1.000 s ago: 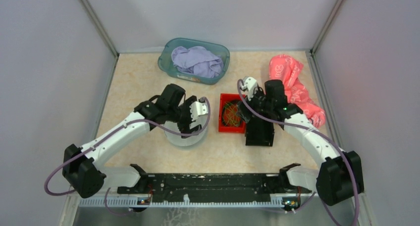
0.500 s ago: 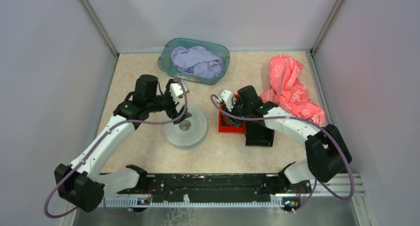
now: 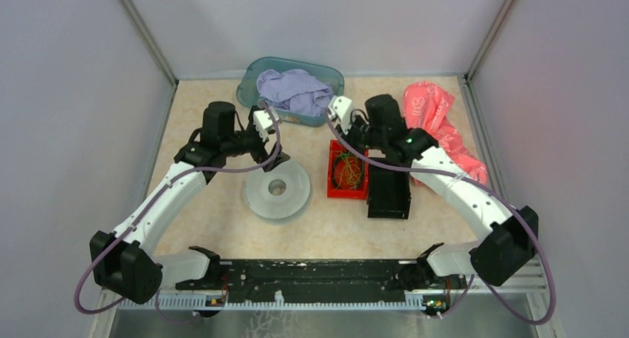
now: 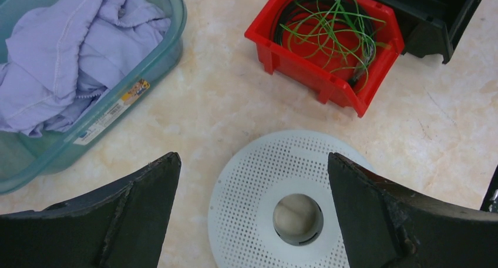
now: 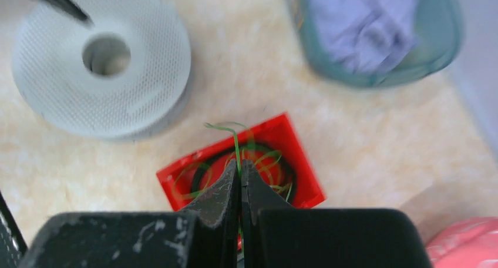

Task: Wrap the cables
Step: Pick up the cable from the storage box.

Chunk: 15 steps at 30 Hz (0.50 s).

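The cables (image 3: 346,172) are a tangle of thin green and orange wires lying in a red bin (image 3: 331,184), which stands right of a white perforated spool (image 3: 278,193). My right gripper (image 5: 240,163) hangs above the bin's far end, shut on one green wire (image 5: 236,143) that rises out of the tangle (image 5: 267,165). In the top view this gripper (image 3: 354,139) sits just behind the bin. My left gripper (image 4: 252,157) is open and empty, hovering over the spool (image 4: 246,188) at its back left edge. The wires (image 4: 335,27) also show from that wrist.
A teal tub (image 3: 248,93) holding a lilac cloth (image 3: 295,90) stands at the back. A pink cloth (image 3: 438,127) lies at the back right. An empty black bin (image 3: 389,193) stands against the red bin's right side.
My right gripper dipped into the red bin, shut on a green wire and rose toward the back. The left arm drew back off the spool toward the back left, staying open.
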Motion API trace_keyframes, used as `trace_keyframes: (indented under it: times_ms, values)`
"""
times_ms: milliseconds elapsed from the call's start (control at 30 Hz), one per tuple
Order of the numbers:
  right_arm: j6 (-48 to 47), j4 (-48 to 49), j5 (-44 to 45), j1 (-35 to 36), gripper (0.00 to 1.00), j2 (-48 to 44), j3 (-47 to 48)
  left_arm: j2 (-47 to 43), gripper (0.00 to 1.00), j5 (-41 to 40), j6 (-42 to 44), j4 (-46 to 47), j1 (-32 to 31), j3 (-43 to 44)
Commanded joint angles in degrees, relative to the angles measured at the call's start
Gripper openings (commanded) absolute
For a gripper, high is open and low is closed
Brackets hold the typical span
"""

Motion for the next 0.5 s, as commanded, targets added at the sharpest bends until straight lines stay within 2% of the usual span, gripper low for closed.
trace_keyframes:
  times_ms: [0, 200, 367, 467]
  values:
    - [2.1, -3.5, -2.2, 0.4, 0.0, -3.6, 15.5, 2.7, 1.0, 7.6, -2.8, 5.4, 0.3, 4.8]
    - [6.5, -11.1, -3.4, 0.4, 0.0, 0.4, 35.9, 5.7, 1.0, 19.8, -5.3, 8.6, 0.1, 9.1]
    - [10.7, -13.8, -5.0, 0.4, 0.0, 3.6, 49.0, 7.8, 1.0, 22.4, -8.3, 10.4, -0.1, 13.8]
    - [12.5, -14.6, -7.3, 0.4, 0.0, 4.7, 52.7, 8.4, 1.0, 23.4, -11.0, 12.8, -0.3, 14.6]
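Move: The right gripper is already shut on a strand of the green cable; most of the bundle still lies in the red box about 14 cm below, some 2 cm back and 3 cm right. The black box stands 17 cm right and 8 cm back, and the grey reel 19 cm left and 8 cm back, both about 17 cm lower. From the open left gripper, the bundle lies some 19 cm right, 2 cm back and 15 cm down. Pull the right gripper almost straight up, fast, by about 30 cm, keeping its fingers shut on the green cable and tilting the tips up some 30 degrees until they point nearly level. Meanwhile raise the open left gripper about 8 cm and shift it 5 cm right, its tips swinging up and a little clockwise. ##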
